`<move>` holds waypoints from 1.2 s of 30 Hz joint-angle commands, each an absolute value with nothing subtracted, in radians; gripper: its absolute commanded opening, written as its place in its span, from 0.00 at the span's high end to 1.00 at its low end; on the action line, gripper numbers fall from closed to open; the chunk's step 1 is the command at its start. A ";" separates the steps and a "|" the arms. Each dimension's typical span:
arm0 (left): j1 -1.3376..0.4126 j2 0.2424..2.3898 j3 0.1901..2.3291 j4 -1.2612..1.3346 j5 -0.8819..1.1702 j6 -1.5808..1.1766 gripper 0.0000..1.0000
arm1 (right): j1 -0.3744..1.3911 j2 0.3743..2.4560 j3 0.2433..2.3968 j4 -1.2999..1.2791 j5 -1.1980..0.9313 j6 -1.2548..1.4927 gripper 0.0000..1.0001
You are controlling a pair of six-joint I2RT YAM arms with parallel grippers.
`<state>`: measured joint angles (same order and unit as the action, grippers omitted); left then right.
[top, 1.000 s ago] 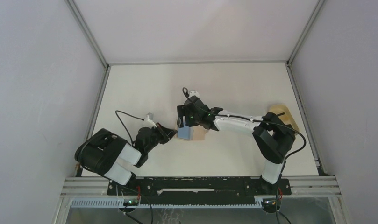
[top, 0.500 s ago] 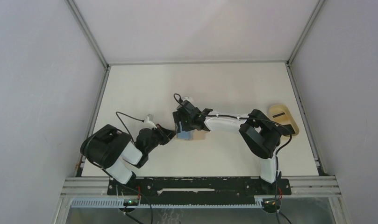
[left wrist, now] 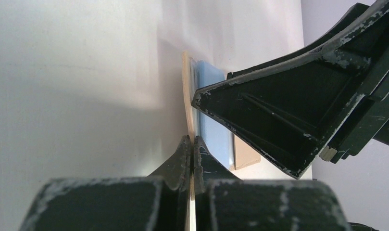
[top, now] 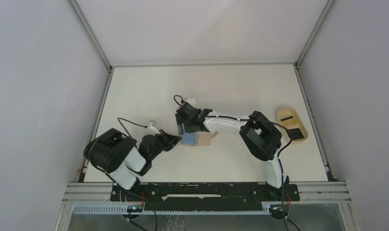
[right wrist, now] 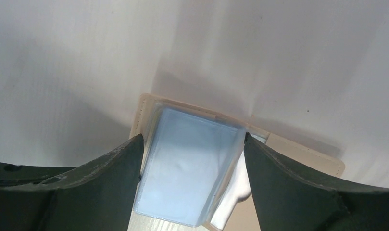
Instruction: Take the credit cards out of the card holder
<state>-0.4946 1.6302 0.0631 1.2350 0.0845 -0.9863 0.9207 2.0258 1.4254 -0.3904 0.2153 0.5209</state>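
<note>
The tan card holder [top: 203,139] lies open at the table's middle. My left gripper [top: 175,140] is shut on its thin tan flap [left wrist: 186,96], which stands on edge between the fingers in the left wrist view [left wrist: 192,144]. A light blue credit card [right wrist: 192,163] in a clear sleeve sits on the holder [right wrist: 303,154]. My right gripper [right wrist: 193,144] hangs over it, open wide, one finger at each long edge of the card; I cannot tell if they touch it. In the top view the right gripper [top: 187,129] hides most of the card. A black credit card [top: 287,118] lies in the tray.
An oval tan tray [top: 300,134] sits at the table's right edge, behind the right arm's elbow [top: 259,137]. The right gripper's finger [left wrist: 288,110] fills the right side of the left wrist view. Grey walls close in the table on three sides.
The right arm's elbow has swung left, uncovering the tray, and its gripper has come down over the holder. The left gripper has stayed shut on the flap.
</note>
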 commanded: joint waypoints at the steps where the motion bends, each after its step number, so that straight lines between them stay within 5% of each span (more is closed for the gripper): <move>1: -0.504 1.637 0.036 1.285 0.037 -0.991 1.00 | 0.931 2.023 1.428 -0.445 0.258 0.518 0.16; 36: -0.543 1.564 -0.031 1.209 -0.196 -1.043 1.00 | 0.895 1.661 1.158 -0.546 0.313 0.432 0.14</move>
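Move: The blue card page of the open card holder lies just under my right fingers, its middle about 2 cm back and 1 cm below, level sideways. The bare tan cover lies some 8 cm to this hand's right and about 3 cm back; the snap strap sticks out about 13 cm to the right and 1 cm back. From my left hand, shut on the holder's left edge, the blue page's middle is about 5 cm right and 1 cm ahead, at its height. With fingers kept wide open, I ease my right hand down a little over the blue page's left side, then sweep it about 10 cm right and 5 cm back across the holder, towards the strap side, tilting its left side down some 10 degrees. My left hand keeps its pinch on the left edge, dipping slightly, then drawing it about 3 cm left while turning counter-clockwise. ##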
